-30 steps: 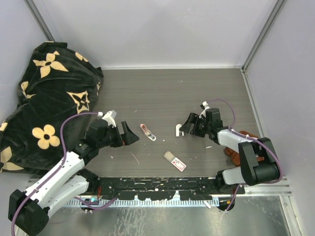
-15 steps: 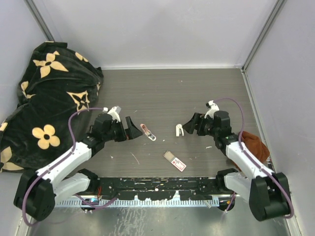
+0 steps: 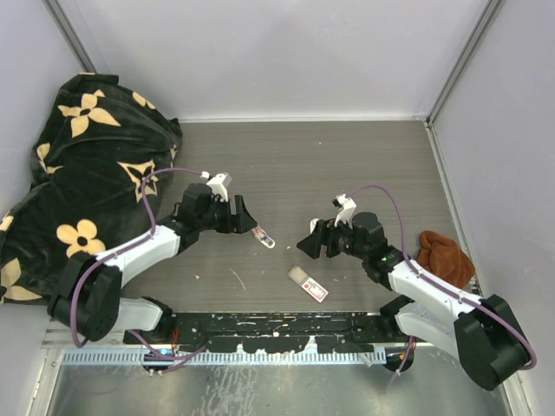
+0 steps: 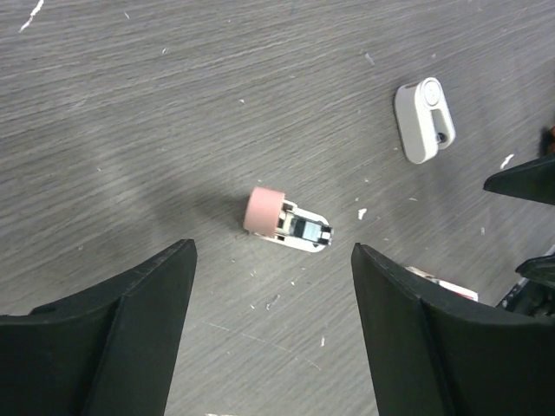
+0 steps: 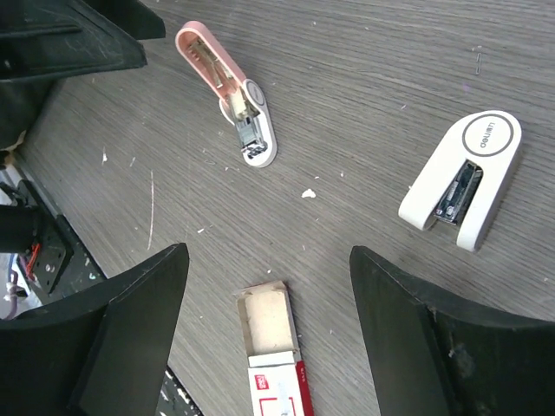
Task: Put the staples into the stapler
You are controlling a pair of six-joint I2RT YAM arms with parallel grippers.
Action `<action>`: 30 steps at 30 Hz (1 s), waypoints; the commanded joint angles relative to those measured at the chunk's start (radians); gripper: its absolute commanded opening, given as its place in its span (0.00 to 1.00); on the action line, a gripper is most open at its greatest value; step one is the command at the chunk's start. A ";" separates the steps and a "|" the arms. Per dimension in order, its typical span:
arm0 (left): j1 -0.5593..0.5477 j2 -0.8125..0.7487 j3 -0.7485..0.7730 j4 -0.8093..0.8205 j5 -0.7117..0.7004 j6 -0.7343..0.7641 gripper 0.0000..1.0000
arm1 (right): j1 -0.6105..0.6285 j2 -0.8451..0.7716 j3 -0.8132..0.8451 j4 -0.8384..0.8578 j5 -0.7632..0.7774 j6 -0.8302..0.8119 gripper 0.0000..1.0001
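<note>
A pink-and-white stapler point(image 3: 260, 232) point(image 4: 286, 224) point(image 5: 230, 91) lies hinged open on the dark wood table. My left gripper point(image 3: 245, 215) point(image 4: 273, 258) hovers open just left of and above it, holding nothing. A second, white stapler point(image 4: 423, 120) point(image 5: 464, 178) lies further right. The staples box point(image 3: 308, 283) point(image 5: 276, 360), red-and-white with its tan tray slid partly out, lies nearer the front; the exposed tray end is bare card. My right gripper point(image 3: 309, 239) point(image 5: 267, 256) stands open above the box's tray end, holding nothing.
A black blanket with cream flowers point(image 3: 82, 173) is heaped at the left. A brown cloth point(image 3: 444, 256) lies by the right wall. Small white scraps point(image 5: 305, 193) dot the table point(image 3: 295, 165). The black rail point(image 3: 277, 322) runs along the front edge.
My left gripper has reached forward and right to the pink stapler, its jaws slightly narrower. My right gripper has swung left and toward the front, over the box's tray end.
</note>
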 commanded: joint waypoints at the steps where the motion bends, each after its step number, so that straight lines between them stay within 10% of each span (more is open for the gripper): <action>1: 0.003 0.088 0.047 0.145 0.037 0.075 0.70 | 0.023 0.048 0.015 0.131 0.035 0.008 0.80; 8: -0.007 0.186 0.092 0.152 0.052 0.125 0.50 | 0.097 0.157 0.069 0.148 0.101 -0.034 0.76; 30: -0.056 0.194 0.084 0.148 0.054 0.150 0.44 | 0.344 0.682 0.340 0.342 0.344 -0.335 0.54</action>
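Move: The open pink stapler lies about 4 cm to the left hand's right, some 2 cm back and 8 cm below it. From the right hand it is roughly 13 cm to the left, 5 cm ahead and 9 cm down. The closed white stapler is about 6 cm ahead and 3 cm to the right of the right hand; the staple box is some 8 cm behind that hand, neither left nor right. Both lie about 9 cm below it. Leftward, downward and a little forward, the right hand sweeps about 12 cm to the front end of the pink stapler, its left side dipping some 20 degrees while its fingers narrow partway. The left hand first sinks about 3 cm, then edges right and turns slightly clockwise, its fingers partly closing around the raised lid end; a grip can't be seen yet. ##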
